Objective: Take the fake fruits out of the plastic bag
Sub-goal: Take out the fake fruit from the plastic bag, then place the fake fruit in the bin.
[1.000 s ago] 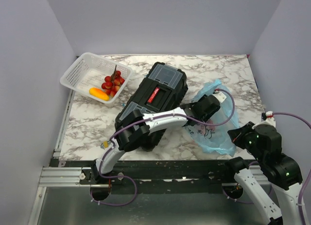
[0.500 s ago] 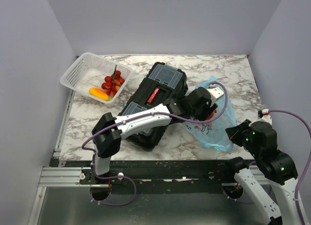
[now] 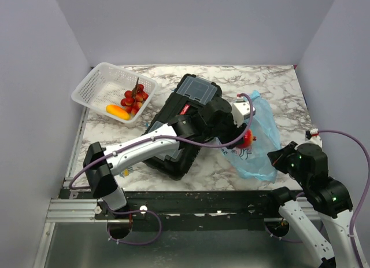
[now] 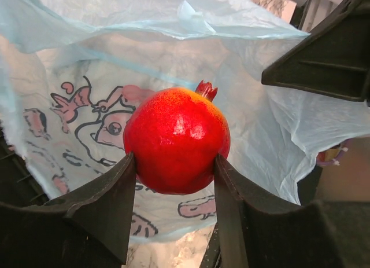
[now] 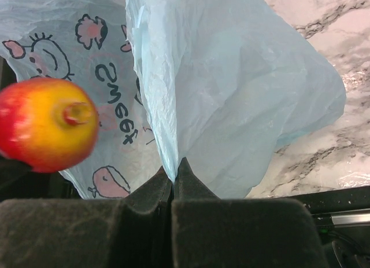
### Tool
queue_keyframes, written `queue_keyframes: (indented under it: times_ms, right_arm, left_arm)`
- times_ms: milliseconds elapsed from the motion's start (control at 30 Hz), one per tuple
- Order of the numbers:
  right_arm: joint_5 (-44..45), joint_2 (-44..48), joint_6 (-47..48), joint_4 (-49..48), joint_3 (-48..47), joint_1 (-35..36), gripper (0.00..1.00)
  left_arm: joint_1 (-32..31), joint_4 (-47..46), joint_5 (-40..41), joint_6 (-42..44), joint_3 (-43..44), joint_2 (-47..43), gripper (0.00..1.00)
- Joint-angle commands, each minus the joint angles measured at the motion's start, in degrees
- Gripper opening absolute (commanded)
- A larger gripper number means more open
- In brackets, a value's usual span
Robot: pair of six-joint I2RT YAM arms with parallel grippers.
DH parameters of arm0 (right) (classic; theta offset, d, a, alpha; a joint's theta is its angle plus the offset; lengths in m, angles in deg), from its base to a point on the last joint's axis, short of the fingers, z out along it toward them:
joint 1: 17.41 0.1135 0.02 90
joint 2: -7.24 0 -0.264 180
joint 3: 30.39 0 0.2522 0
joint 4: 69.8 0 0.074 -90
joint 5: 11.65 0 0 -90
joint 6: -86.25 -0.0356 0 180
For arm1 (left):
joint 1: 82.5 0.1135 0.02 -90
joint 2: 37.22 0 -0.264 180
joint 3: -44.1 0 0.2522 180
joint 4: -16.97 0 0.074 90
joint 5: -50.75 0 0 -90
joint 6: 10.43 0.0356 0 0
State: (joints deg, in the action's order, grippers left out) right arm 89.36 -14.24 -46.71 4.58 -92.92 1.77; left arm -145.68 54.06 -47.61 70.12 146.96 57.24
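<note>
My left gripper is shut on a red round fruit and holds it over the left part of the light-blue plastic bag. In the left wrist view the fruit sits between both fingers, with the bag's cartoon print behind it. My right gripper is shut on a fold of the bag; the fruit shows at that view's left. In the top view the right gripper is at the bag's near right corner. Red grapes and an orange-yellow fruit lie in the basket.
A white mesh basket stands at the back left. A black toolbox lies tilted in the middle, under my left arm. Grey walls close in the marble table on three sides.
The left gripper has risen with the red fruit in it, and the left arm's elbow has swung left. The right gripper keeps its hold.
</note>
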Motion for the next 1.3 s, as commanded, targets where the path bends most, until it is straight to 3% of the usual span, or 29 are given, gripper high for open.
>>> queue_keyframes:
  times_ms: [0,267,500,767,967,1100,1267]
  right_arm:
    - [-0.36,-0.23,1.2,-1.59,0.66,0.06,0.01]
    - [-0.69,-0.59,1.56,-1.94,1.03,0.05,0.01]
    - [-1.67,0.03,2.06,-2.08,1.12,0.07,0.01]
    - [-1.97,0.04,2.39,-2.86,1.48,0.05,0.01]
    - [-2.34,0.46,2.32,-2.2,1.31,0.07,0.01]
    - [-2.44,0.42,2.35,-2.33,1.39,0.06,0.01]
    - [-2.49,-0.23,2.61,-2.82,1.57,0.02,0.01]
  left_arm:
    - [3.76,1.37,-3.08,-1.79,-0.58,-4.17,0.07]
    - [14.4,1.04,-8.51,-6.7,-3.03,-12.25,0.06]
    - [27.34,-1.9,-6.23,-13.17,-5.68,-19.39,0.06]
    - [44.45,-9.26,-0.95,-24.11,-18.47,-29.6,0.06]
    - [57.3,-12.58,-0.68,-32.42,-26.54,-32.13,0.06]
    - [62.54,-11.46,4.4,-35.77,-27.94,-30.76,0.07]
    - [64.61,-1.61,16.58,-32.98,-22.78,-25.48,0.11]
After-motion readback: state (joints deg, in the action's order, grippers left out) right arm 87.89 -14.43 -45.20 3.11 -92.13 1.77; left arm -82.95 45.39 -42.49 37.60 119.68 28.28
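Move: The left hand already holds the pomegranate above the bag; the white basket's middle lies about 29 cm ahead, 52 cm left and 18 cm below it. In it, the grapes are some 26 cm ahead and 44 cm left, the mango 21 cm ahead and 50 cm left. The toolbox on the way sits 14 cm ahead, 23 cm left and 13 cm below. From the right hand, the basket is roughly 34 cm ahead, 62 cm left and 14 cm below. Left hand carries the gripped pomegranate 41 cm left and 19 cm forward to the basket, turning about 80° counter-clockwise. ##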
